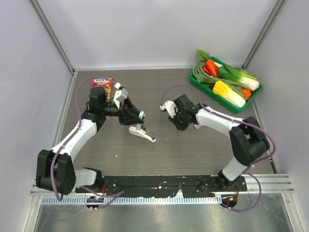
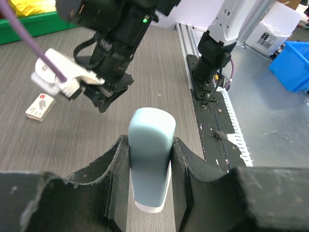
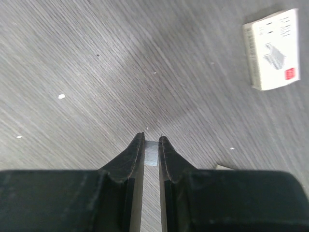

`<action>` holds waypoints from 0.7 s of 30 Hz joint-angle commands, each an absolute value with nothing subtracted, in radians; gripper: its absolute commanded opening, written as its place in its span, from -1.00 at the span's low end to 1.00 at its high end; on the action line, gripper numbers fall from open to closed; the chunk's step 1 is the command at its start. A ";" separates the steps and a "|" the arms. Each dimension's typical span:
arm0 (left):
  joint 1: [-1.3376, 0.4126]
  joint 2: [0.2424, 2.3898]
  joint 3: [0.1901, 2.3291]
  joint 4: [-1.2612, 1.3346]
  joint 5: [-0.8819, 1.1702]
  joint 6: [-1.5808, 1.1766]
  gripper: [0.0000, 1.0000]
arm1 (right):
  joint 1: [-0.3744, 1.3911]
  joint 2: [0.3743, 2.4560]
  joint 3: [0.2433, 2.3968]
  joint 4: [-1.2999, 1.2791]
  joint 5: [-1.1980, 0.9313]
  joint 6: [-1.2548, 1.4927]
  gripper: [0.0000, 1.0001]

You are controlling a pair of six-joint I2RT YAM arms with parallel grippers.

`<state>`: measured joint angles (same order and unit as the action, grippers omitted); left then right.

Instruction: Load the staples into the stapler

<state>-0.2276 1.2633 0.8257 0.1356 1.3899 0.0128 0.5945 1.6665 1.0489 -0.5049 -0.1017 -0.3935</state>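
Note:
My left gripper (image 2: 149,145) is shut on the light blue top of the stapler (image 2: 150,159) and holds it raised. In the top view the stapler's white lower part (image 1: 143,132) hangs in the air below the left gripper (image 1: 136,116). Low over the table, my right gripper (image 3: 151,142) is shut on a small silvery strip of staples (image 3: 151,154). The whitish staples box (image 3: 273,48) with a red mark lies flat just beyond it. The left wrist view shows that box (image 2: 41,106) beside the right gripper (image 2: 104,104). The right gripper (image 1: 177,118) sits at the table's middle.
A green tray (image 1: 212,94) of toy vegetables stands at the back right. A red snack packet (image 1: 102,83) lies at the back left behind the left arm. Off the table's near edge are the black mounting rail (image 1: 164,183), a blue bin (image 2: 294,65) and a cardboard box (image 2: 277,29).

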 commanded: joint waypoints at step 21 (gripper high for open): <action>-0.302 1.427 0.963 0.109 1.348 0.080 -1.00 | 0.597 1.286 1.103 -0.272 -0.389 -0.117 -0.69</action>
<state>-0.2867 1.4189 0.9215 0.0952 1.3621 0.0620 0.5945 1.3331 1.0733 -0.4088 -0.2733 -0.2413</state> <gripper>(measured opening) 0.365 0.190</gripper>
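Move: The short staple strip pinched in the right fingers is about 4 cm ahead of the left hand, 17 cm to its right and 19 cm below it. The left hand holds the opened blue stapler by its handle. From the right hand, the stapler's bare magazine is some 14 cm left, 8 cm back and 12 cm up. On the table, 2 or 3 cm under the right hand's height, the white stapler lies 18 cm left and about 1 cm back, the staple box 7 cm ahead and 1 cm left, and the staple tray 7 cm right and 2 cm ahead. The staple strip, still pinched in the right fingertips, goes quickly up from just over the table by about 14 cm, then also leftward some 4 cm towards the open stapler, while the wrist swings the fingers to the left and a little forward by nearly 30 degrees. The left hand keeps its grip on the handle and eases the stapler right, forward and slightly down, about 2 cm each way. ##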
